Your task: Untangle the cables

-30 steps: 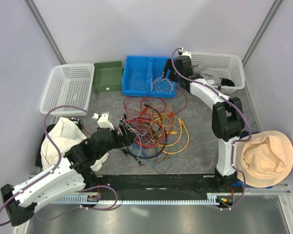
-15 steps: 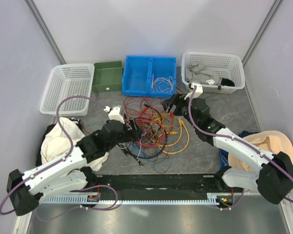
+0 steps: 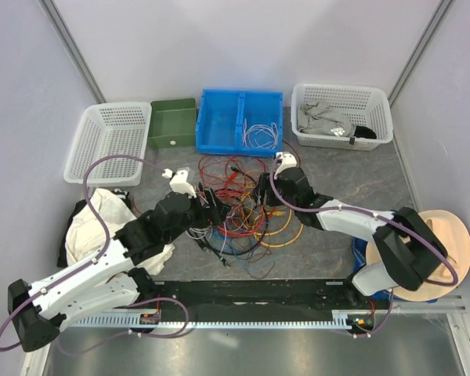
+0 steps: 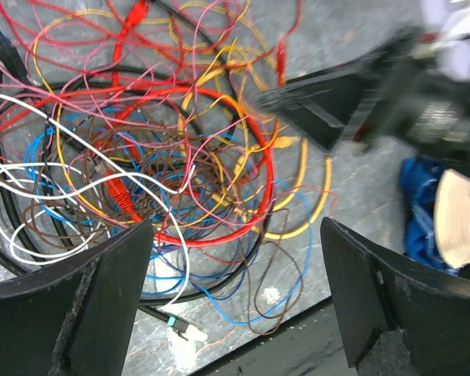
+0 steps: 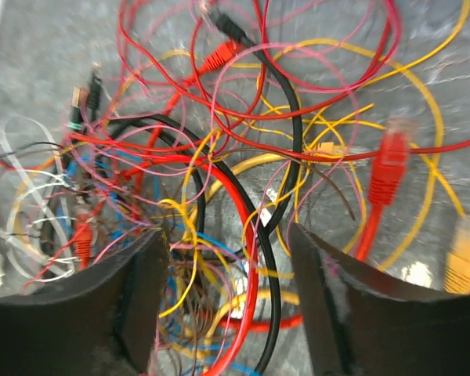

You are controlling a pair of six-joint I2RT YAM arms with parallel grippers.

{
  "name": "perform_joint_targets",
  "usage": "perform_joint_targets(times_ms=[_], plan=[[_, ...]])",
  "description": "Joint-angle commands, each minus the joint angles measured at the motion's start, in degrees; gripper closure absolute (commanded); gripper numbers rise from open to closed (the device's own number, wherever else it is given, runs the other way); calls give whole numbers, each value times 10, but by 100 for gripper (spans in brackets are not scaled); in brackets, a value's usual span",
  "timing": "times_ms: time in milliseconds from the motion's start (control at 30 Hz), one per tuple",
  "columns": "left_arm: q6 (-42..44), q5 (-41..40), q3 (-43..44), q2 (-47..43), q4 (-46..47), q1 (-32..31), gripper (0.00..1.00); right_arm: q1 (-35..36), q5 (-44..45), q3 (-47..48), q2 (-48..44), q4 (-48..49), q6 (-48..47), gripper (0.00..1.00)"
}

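Note:
A tangle of cables point(image 3: 247, 207) in red, orange, yellow, white, blue and black lies on the grey table's middle. It fills the left wrist view point(image 4: 164, 172) and the right wrist view point(image 5: 243, 196). My left gripper point(image 3: 209, 205) is open at the tangle's left edge, its fingers point(image 4: 70, 305) wide apart above blue and brown wires. My right gripper point(image 3: 260, 190) is open over the tangle's right part, its fingers point(image 5: 141, 305) straddling red, black and yellow cables. Neither holds anything.
A blue bin point(image 3: 240, 122) with some white wires, a green box point(image 3: 172, 123), a white basket point(image 3: 108, 142) at left and a white basket point(image 3: 343, 116) with cloth stand at the back. A white cloth point(image 3: 90, 223) lies left; a straw hat point(image 3: 439, 251) lies right.
My right arm has swung from the back bin down and left onto the tangle. My left gripper has moved right and slightly forward toward the tangle's edge.

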Motion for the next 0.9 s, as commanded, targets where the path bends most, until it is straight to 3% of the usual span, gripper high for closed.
perform_joint_targets(times_ms=[0,67,100,167,300,433,567,733,833,867], plan=[[-16,-21,-19,-42,-4,0,6,7,-37,38,55,48,-9,38],[-17,-24,-25,-52,-10,0,6,10,-35,46,68,47,-6,49],[-17,-26,-26,-55,-12,0,7,12,-30,46,64,49,-5,65],[-15,-28,-26,-58,-14,0,7,19,-27,33,26,55,-6,81],[-3,-51,-15,-74,-22,1,7,69,56,34,-107,11,-39,100],[36,-87,-18,-132,13,1,7,130,93,94,-221,-75,-57,100],[91,-75,-33,-175,91,1,7,143,86,147,-262,-138,-38,100],[168,36,-43,-178,184,1,6,147,62,203,-288,-198,-6,100],[209,107,-78,-179,307,0,6,148,53,235,-280,-229,6,100],[219,125,-94,-183,390,0,6,147,49,240,-278,-237,12,100]])
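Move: The yellow cable to be caught lies in the tangle about 2 cm left of the right hand and 3 cm below it, level with it fore and aft. Around it, all some 4 cm lower than that hand: a red plug about 6 cm right and 2 cm ahead, a black plug roughly 7 cm ahead and 7 cm left, a yellow plug about 10 cm right and 2 cm back. From the left hand, the yellow cable is roughly 10 cm right, 5 cm ahead and 10 cm below. Dip the right gripper some 3 cm into the tangle, edging left, and shut the fingers on the thin yellow cable; then pull it swiftly up about 30 cm and back some 9 cm, tipping the fingers upward. Lift the open left gripper about 11 cm clear of the pile, swinging left and then back right, its fingers tilting up. ##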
